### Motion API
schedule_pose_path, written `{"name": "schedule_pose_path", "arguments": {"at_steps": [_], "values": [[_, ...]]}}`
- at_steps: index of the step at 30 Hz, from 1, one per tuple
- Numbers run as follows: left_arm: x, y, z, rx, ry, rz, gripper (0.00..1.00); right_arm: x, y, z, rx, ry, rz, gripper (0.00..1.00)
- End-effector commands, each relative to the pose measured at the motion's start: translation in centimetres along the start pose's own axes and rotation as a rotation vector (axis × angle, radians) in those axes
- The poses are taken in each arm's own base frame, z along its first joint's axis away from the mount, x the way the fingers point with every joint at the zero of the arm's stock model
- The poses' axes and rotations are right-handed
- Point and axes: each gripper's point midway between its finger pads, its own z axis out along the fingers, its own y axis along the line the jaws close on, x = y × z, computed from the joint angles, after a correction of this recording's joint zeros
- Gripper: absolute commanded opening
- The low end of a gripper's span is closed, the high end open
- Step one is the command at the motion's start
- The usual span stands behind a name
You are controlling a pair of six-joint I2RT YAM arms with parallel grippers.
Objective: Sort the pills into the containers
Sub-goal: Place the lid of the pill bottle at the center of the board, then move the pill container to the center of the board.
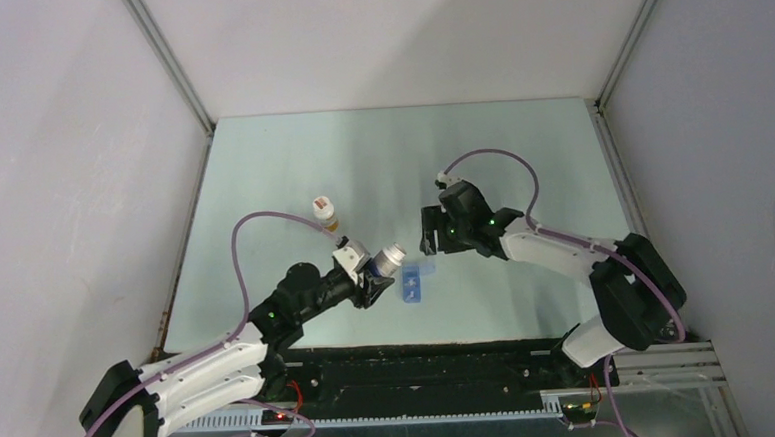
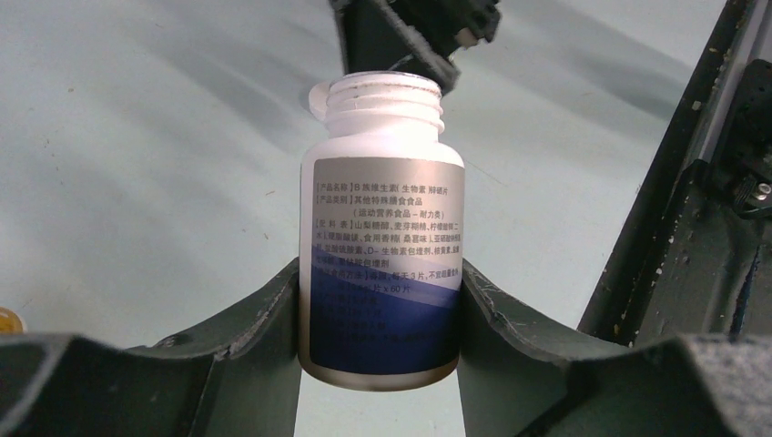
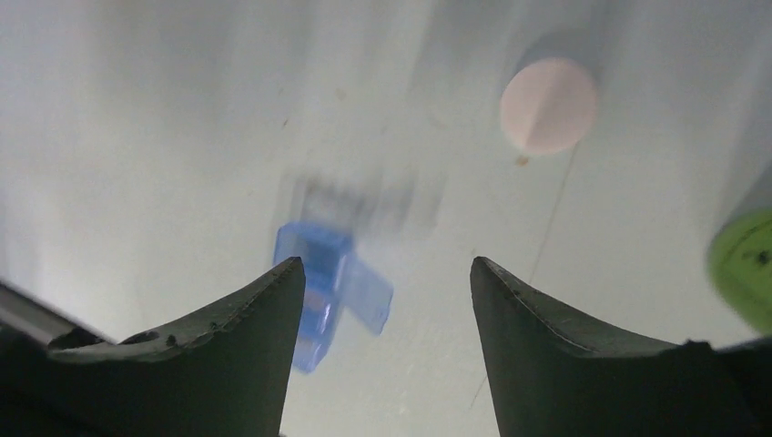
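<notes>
My left gripper (image 2: pixel 380 273) is shut on a white bottle (image 2: pixel 382 218) with a grey and blue label, holding it by its lower body. The bottle's threaded neck (image 2: pixel 387 96) has no cap on it. In the top view this bottle (image 1: pixel 390 258) lies tilted in the left gripper (image 1: pixel 374 271), its mouth toward the translucent blue pill box (image 1: pixel 413 282). The pill box (image 3: pixel 320 296) rests on the table with one lid flap (image 3: pixel 371 299) standing open. My right gripper (image 3: pixel 382 273) hangs open above it with nothing between its fingers. No pills show.
A pale round disc (image 3: pixel 548 105), like a bottle cap, lies on the table beyond the right gripper. Part of a green round bottle (image 3: pixel 745 269) shows at the right edge. A small white-capped amber bottle (image 1: pixel 325 213) stands left of centre. Grey walls enclose the table.
</notes>
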Motion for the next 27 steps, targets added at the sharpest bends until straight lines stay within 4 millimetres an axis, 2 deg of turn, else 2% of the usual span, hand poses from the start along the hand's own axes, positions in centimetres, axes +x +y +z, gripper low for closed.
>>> {"name": "schedule_pose_path", "arguments": {"at_steps": [1,6,7,8,9,10,11,19,27], "values": [[-1.1,-0.1,0.3,0.014,-0.053,0.048,0.0,2.3,3.3,-1.8,-0.201,0.069,0.072,0.71],[-1.2,-0.4,0.4,0.034,-0.047,0.061,0.0,4.4,3.6,-2.1,-0.264,0.088,0.162,0.74],[-1.2,-0.4,0.4,0.037,-0.047,0.072,0.0,3.9,3.8,-2.1,-0.28,0.062,0.189,0.73],[-1.2,-0.3,0.4,0.037,-0.047,0.075,0.0,4.7,3.5,-1.9,-0.276,0.069,0.203,0.72],[-1.4,-0.4,0.4,0.039,-0.052,0.078,0.0,4.1,3.7,-1.9,-0.29,0.038,0.228,0.71],[-1.3,-0.4,0.5,0.04,-0.05,0.078,0.0,4.5,3.5,-1.7,-0.29,0.036,0.239,0.67],[-1.4,-0.4,0.5,0.043,-0.053,0.078,0.0,3.9,3.8,-1.6,-0.312,0.007,0.252,0.65],[-1.1,-0.6,0.7,0.054,-0.042,0.074,0.0,3.8,4.2,0.3,-0.362,-0.045,0.319,0.38],[-1.0,-0.6,0.6,0.056,-0.038,0.08,0.0,3.7,3.8,1.0,-0.362,-0.055,0.333,0.27]]}}
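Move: The pill box lies on the board some 6 cm back and 5 cm to the left of the empty right hand, about 5 cm below it, with one flap standing open. The white lid, already set down, is 5 cm ahead and 3 cm to the right of that hand, equally low; the green bottle stands about 5 cm ahead and 15 cm to its right. From the left hand, the pill box is about 8 cm to the right, 2 cm ahead and 10 cm below. Back and then down, the right hand draws off from the released lid, some 6.5 cm back and 3.5 cm lower, then swings left and a little forward, ending with its tips close by the open-flap side of the pill box. Meanwhile it rolls about 25 degrees, left side rising, and its open fingers narrow to under half their gap. The left hand keeps the white bottle gripped and sinks only about 1 cm. ##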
